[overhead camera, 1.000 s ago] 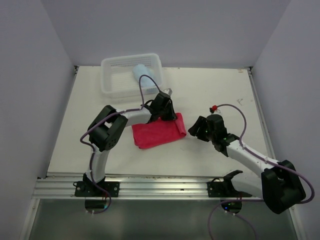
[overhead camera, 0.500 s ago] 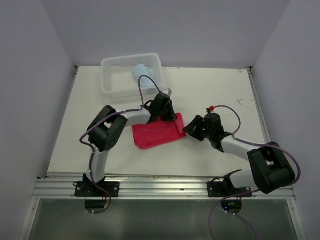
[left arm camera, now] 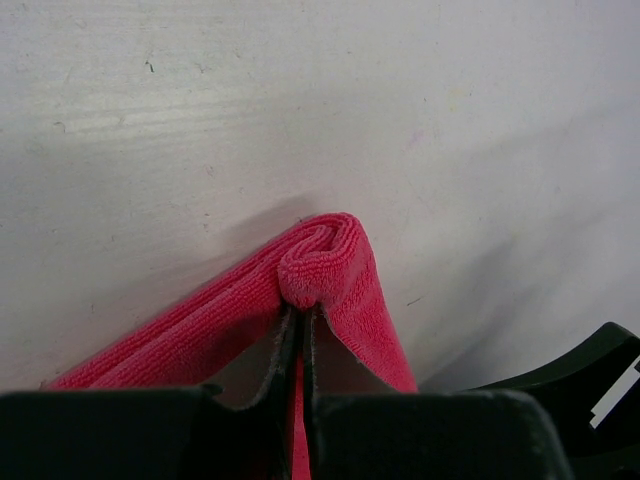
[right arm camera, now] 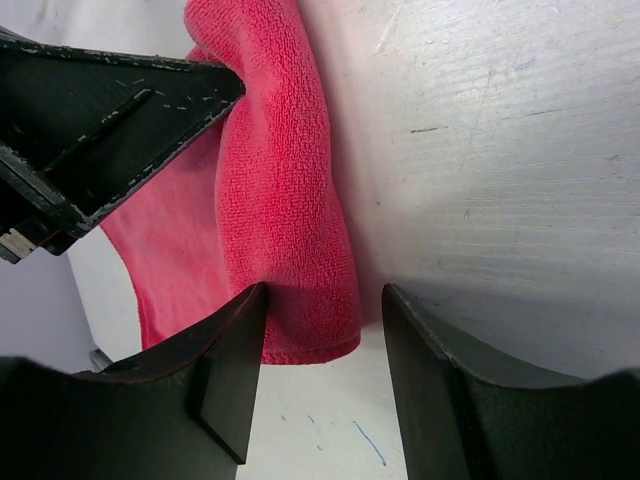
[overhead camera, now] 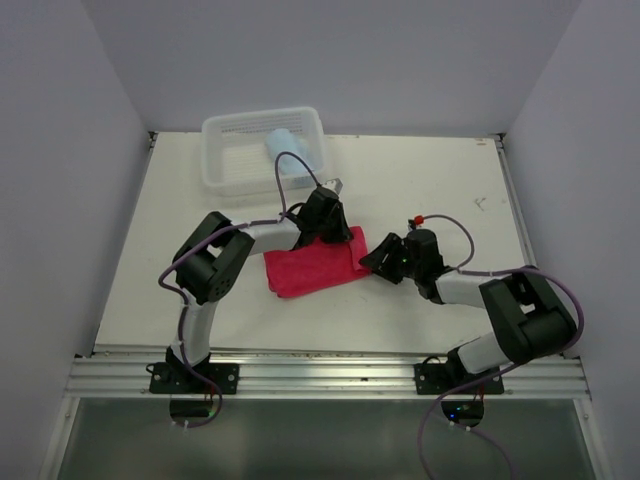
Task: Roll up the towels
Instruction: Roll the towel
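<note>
The pinkish-red towel lies at mid-table, its right edge curled into a roll. My left gripper is at the far end of that roll, shut on the rolled fold; its fingertips are pinched together on the cloth. My right gripper is low at the roll's near end and open. The end of the roll lies between its fingers, the right finger clear of the cloth. The light blue towel lies rolled in the basket.
The clear plastic basket stands at the back left of the table. The left gripper's black body fills the upper left of the right wrist view. The right arm's elbow is folded low at the table's right front.
My right gripper has slid left across the table to the near end of the red roll, its arm folding in. The left gripper and towel have stayed put.
</note>
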`<state>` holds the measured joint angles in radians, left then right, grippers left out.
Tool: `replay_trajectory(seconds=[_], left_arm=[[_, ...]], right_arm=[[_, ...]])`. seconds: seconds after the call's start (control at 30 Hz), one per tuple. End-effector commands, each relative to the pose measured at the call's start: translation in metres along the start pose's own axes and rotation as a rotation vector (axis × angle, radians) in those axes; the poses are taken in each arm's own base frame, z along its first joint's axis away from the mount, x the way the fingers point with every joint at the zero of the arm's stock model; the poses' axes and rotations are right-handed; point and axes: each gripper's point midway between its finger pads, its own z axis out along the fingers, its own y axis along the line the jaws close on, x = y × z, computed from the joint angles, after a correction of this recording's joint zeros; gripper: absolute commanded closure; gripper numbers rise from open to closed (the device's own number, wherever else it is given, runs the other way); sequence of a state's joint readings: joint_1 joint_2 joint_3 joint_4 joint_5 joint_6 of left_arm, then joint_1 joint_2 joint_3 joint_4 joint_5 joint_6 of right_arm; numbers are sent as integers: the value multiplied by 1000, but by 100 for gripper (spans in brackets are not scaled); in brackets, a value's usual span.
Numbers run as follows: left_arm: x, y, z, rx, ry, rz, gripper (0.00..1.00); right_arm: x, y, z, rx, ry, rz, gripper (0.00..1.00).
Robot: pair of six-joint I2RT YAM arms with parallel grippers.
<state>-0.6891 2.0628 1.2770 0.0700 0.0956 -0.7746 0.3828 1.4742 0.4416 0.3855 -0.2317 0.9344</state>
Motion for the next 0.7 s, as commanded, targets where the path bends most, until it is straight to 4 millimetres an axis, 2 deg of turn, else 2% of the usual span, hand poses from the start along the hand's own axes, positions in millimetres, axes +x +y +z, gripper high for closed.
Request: replay_trajectory(seconds=[0.0, 0.17, 0.27, 0.47, 0.67], left_arm=[[-4, 11, -7, -40, -21, 7, 100], [-5, 15, -7, -58, -31, 0, 100], [-4, 17, -8, -66, -32, 0, 100], [-8, 19, -9, -77, -44, 2, 100], [-10, 16, -11, -68, -52, 3, 100]], right_arm=[[6, -1, 1, -36, 9, 24, 46], [10, -4, 0, -31, 20, 24, 50], [13, -5, 0, -33, 30, 19, 55], [20, -12, -1, -34, 41, 4, 78], [14, -11, -1, -40, 7, -58, 96]])
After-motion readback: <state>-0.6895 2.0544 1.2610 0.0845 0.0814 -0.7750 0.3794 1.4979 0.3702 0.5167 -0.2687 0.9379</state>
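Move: The near end of the red towel's rolled edge lies practically between the right hand's open fingertips, about 1 cm to its left and 1 cm lower. The left gripper, already pinching the roll's far end, is some 8 cm ahead and 5 cm left of the right hand; the towel's flat part centres about 13 cm left, level ahead, 2 cm lower. From the left hand, the near end is roughly 8 cm back and 4 cm right. Right fingers close on the roll's near end, easing about 1 cm back and down; left keeps its pinch. ##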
